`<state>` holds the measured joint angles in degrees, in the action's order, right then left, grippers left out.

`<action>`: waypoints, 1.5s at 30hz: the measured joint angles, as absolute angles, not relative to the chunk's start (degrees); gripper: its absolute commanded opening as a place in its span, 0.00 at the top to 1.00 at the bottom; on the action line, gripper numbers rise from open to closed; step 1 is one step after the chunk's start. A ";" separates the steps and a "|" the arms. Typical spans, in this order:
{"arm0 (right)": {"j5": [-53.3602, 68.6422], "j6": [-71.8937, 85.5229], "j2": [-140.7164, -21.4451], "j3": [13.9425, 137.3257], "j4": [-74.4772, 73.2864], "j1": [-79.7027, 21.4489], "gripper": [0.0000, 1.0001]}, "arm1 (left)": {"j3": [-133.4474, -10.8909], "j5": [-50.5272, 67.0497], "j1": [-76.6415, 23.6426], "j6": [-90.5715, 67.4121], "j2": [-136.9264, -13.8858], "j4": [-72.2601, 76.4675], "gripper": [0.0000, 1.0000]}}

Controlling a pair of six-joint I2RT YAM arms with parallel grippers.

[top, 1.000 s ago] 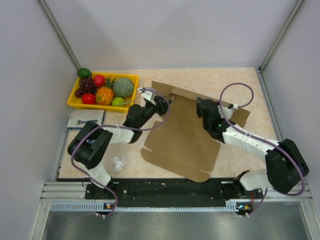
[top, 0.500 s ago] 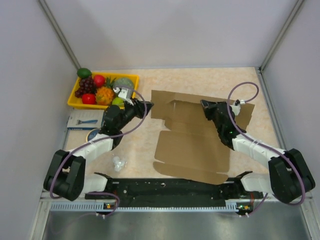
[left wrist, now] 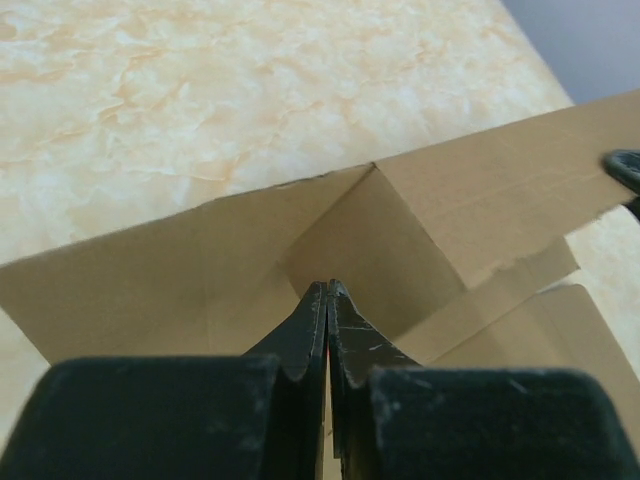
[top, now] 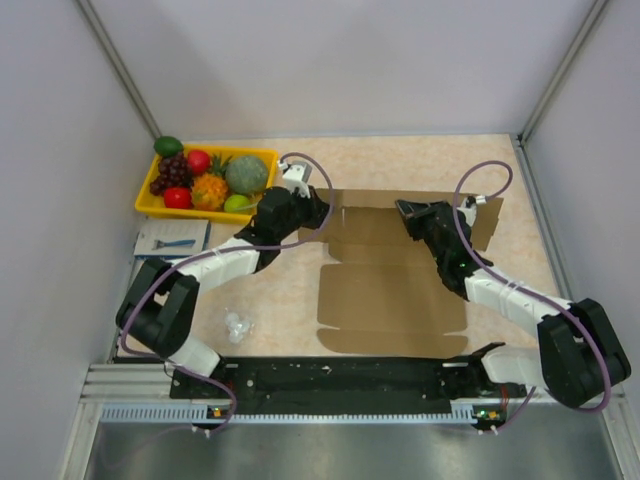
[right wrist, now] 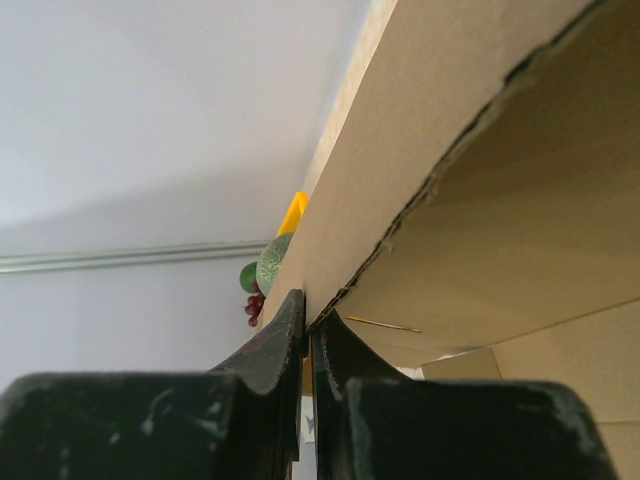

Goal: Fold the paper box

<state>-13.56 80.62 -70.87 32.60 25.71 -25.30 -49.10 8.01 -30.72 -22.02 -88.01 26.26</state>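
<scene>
The paper box (top: 395, 295), plain brown cardboard, lies flat mid-table with its back panel standing up between my two grippers. My left gripper (top: 320, 208) is at that panel's left end. In the left wrist view it (left wrist: 328, 288) is shut, its tips meeting against a fold in the cardboard (left wrist: 480, 190), and I see no cardboard between the fingers. My right gripper (top: 403, 208) is near the panel's right part. The right wrist view shows it (right wrist: 308, 318) shut on the edge of the raised cardboard (right wrist: 480, 120).
A yellow tray (top: 215, 149) of fruit stands at the back left, close behind my left forearm, and a green melon (right wrist: 275, 262) from it shows past the right fingers. A blue-white packet (top: 172, 238) and a small clear object (top: 237, 323) lie at the left.
My left arm swung right to the box's back-left corner and its gripper shut. The box turned square to the table. The right gripper kept its hold.
</scene>
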 measured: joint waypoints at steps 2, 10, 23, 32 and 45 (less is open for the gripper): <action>-13.41 80.77 -70.87 32.60 25.76 -25.30 1.00 | -50.81 6.70 -31.18 -21.61 -90.02 25.19 0.98; -11.81 81.52 -71.07 32.60 26.83 -25.30 1.00 | -55.27 11.18 -32.25 -23.20 -96.05 26.85 0.94; -11.16 80.55 -71.64 29.32 32.14 -24.95 1.00 | -51.03 17.91 -32.03 -28.88 -96.36 36.25 0.88; -9.72 76.95 -71.64 26.89 37.41 -24.45 1.00 | -40.86 8.64 -32.27 -19.20 -80.68 23.86 0.63; -6.48 74.52 -71.64 26.89 38.28 -23.83 1.00 | -42.83 3.27 -21.32 -12.60 -76.53 14.15 0.11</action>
<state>-6.48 74.52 -71.64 26.89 38.28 -23.83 -42.83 3.27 -21.32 -12.60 -76.53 14.15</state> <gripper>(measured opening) 0.008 0.965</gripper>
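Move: The cardboard's left side flap starts right beside the left hand's nearly shut fingertips, its middle about 3 cm left, 1 cm ahead and 4 cm below. The long pinched strip has its middle some 20 cm right of the left hand, 2 cm farther out and barely lower; the yellow fruit bin sits roughly 29 cm left, 8 cm ahead and 11 cm below. From the right hand, the side flap lies about 19 cm left, level in reach and 5 cm lower. Forward and down a couple of centimetres, then some 5 cm to the right along the inside of the corner goes the left hand, still nearly shut. It then draws back and sweeps about 15 cm left past the side flap, rising, opening wide and turning slightly counter-clockwise, and finally comes forward and down with the spread fingers facing the flap's free edge. The right hand keeps pinching the long strip almost in place, tipping slightly up. ##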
